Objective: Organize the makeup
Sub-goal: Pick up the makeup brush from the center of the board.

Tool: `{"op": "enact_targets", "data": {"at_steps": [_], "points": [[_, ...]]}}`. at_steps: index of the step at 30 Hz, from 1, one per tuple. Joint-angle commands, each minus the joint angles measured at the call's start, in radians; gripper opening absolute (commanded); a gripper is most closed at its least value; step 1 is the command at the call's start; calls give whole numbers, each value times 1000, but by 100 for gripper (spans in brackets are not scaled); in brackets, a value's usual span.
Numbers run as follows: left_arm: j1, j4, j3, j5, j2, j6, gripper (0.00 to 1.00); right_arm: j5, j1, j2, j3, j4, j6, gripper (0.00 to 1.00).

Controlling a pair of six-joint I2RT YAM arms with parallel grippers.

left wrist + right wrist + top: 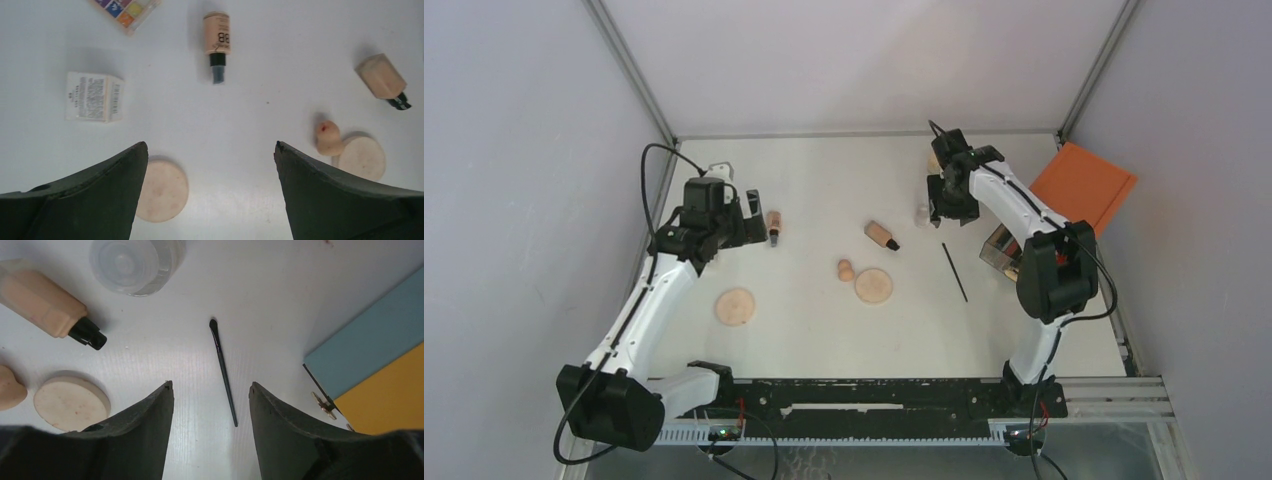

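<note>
The makeup lies spread over the white table (pixel 824 330). My left gripper (pixel 211 145) hangs wide open above bare table with nothing between its fingers. Ahead of it lie a peach BB bottle (pixel 216 40), a second peach bottle (pixel 384 80), a beige sponge (pixel 328 138) and two tan discs (pixel 362 157) (pixel 162 190). My right gripper (pixel 211 386) is open and empty at the far right (pixel 949 205). A thin black brush (pixel 223 372) lies on the table below it, its near end between the fingertips. A clear jar (pixel 135 262) sits beyond.
A colourful palette (pixel 127 11) and a small white printed box (pixel 94 96) lie near the left gripper. The orange-topped box (pixel 1082 185) with clear drawers (pixel 1002 250) stands at the right edge, close to the right arm. Grey walls close in the table.
</note>
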State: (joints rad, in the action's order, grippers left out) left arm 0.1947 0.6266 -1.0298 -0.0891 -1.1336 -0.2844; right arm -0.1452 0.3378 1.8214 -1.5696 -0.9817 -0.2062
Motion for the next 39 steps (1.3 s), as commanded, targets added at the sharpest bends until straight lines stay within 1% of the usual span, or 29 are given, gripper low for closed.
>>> {"op": "enact_targets", "data": {"at_steps": [1,4,9,13,17,20,23,29,35,39], "points": [[-42,29,-38,-56,64,88,100,71,-5,66,-77,-102,55,65],[-83,10,-5,-26,72,90,100,58,-10,101,-92,-130,78,65],[-87,-24,20,-9,52,93,100,93,-24,173,-127,-172,92,65],[-86,-25,3,-14,48,96,100,66,-28,208,-124,-188,80,63],[-86,-26,-11,-14,44,95,100,90,-52,199,-69,-144,67,58],[-86,-31,-24,3,44,88,100,76,-58,214,-41,-117,69,54],[-86,-30,-42,18,42,81,100,83,-59,231,-5,-85,70,48],[-86,-25,-52,43,46,63,100,90,-59,273,32,-51,64,43],[-86,-24,-51,58,56,43,100,90,-45,293,65,-19,39,28],[-87,-24,-50,61,70,33,100,120,-44,286,72,-2,26,9]]}}
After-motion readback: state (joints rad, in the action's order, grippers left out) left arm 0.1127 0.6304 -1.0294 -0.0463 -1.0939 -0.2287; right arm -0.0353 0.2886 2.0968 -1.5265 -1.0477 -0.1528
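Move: The makeup brush lies under the open right hand, its middle about 7 cm back, 2 cm to the right and 11 cm below; its head points outward. A clear bottle stands some 6 cm ahead and 4 cm left of the hand, the foundation bottle about 3 cm ahead and 12 cm left, and the nearer powder puff 8 cm back and 16 cm left. From the left hand the brush is roughly 40 cm to the right, about level with it, 18 cm lower. The right fingers come down onto the brush and pinch it just behind its head, closing from well open to almost shut. The hand sinks about 10 cm while drawing back 4 cm and slightly right, tipping some 20 degrees until the fingers point straight down, then stays low as they shut. The empty left hand drifts left about 3 cm and eases partly back. ##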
